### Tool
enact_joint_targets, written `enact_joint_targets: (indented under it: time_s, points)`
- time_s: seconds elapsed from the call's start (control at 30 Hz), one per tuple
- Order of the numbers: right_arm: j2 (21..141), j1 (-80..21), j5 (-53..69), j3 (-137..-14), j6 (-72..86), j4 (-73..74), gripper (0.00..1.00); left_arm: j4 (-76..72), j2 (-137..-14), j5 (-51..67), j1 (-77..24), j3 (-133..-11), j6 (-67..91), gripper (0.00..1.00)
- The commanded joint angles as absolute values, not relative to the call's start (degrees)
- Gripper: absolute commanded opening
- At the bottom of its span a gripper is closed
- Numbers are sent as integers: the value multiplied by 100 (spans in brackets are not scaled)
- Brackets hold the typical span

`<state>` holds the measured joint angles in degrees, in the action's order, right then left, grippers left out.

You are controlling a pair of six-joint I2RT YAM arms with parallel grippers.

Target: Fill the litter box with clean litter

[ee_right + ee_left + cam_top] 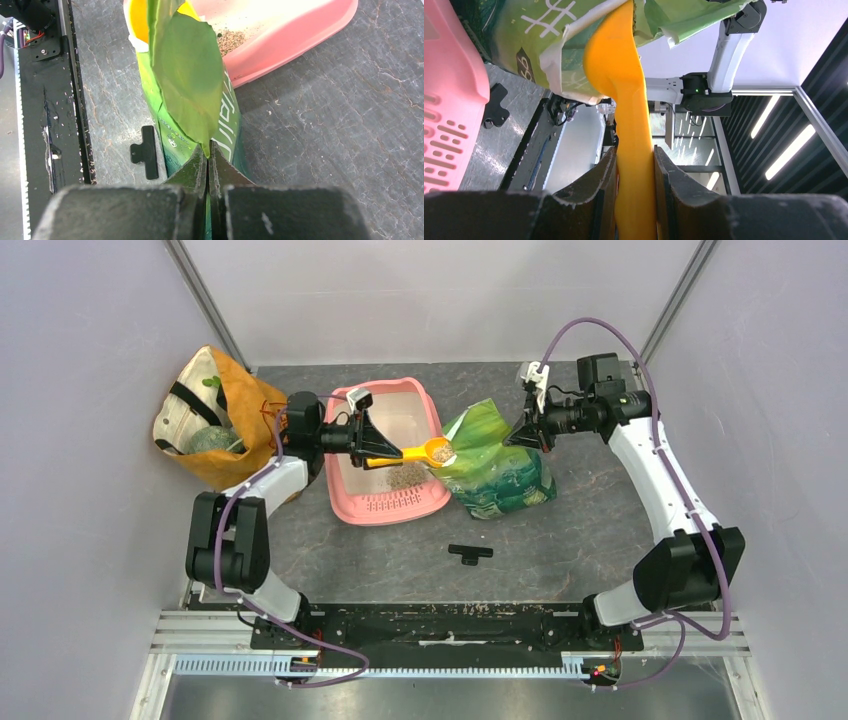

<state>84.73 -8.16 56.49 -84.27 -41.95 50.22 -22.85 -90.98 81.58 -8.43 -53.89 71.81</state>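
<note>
The pink litter box (345, 498) lies mid-table with a pile of grey litter (405, 476) inside, also seen as litter (231, 39) in the pink litter box (295, 37). My left gripper (372, 448) is shut on the handle of an orange scoop (425, 452), whose bowl holds litter at the mouth of the green foil bag (497, 472). In the left wrist view the left gripper (634, 162) clamps the orange scoop (616, 65) under the green bag (539, 30). My right gripper (522, 430) is shut on the bag's top edge; the right gripper (207, 152) pinches the green foil bag (187, 75).
An orange-tan fabric bag (215, 420) stands at the back left beside the left arm. A small black T-shaped part (470, 554) lies on the slate table in front of the green bag, also seen as the black part (146, 152). Grey walls enclose the table.
</note>
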Motion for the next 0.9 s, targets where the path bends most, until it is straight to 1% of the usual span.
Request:
enact_joint_targets:
  time_s: [0.0, 0.7, 0.87]
  points:
    - [8495, -867, 5688, -8800, -4118, 4711, 0, -2610, -8733, 8585, -676, -5327, 7335, 2]
    - [8803, -1179, 5472, -9239, -3569, 4379, 0, -2602, -8362, 8967, -9, -4960, 7337, 2]
    - [8863, -1277, 5313, -9299, -3558, 4386, 0, -2715, -8302, 9037, 334, -4883, 7386, 2]
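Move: My left hand holds the loaded scoop level, its head about 8 cm to the right at the bag mouth; the litter box's middle lies some 8 cm ahead, 1 cm left and 18 cm below. The litter bag's middle is about 19 cm right, 2 cm ahead and 9 cm down, the loose clip 17 cm right, 13 cm back and 20 cm down. From my right hand, pinching the bag's rim, the box is about 23 cm left, 5 cm ahead and 19 cm below. I draw the scoop steadily left with my left hand, about 5 cm at nearly constant height, backing its filled head out of the bag mouth over the litter box and swinging the wrist some 5 degrees counter-clockwise. My right hand keeps its pinch on the rim and follows, pulling it about 2 cm left and a little less forward. ##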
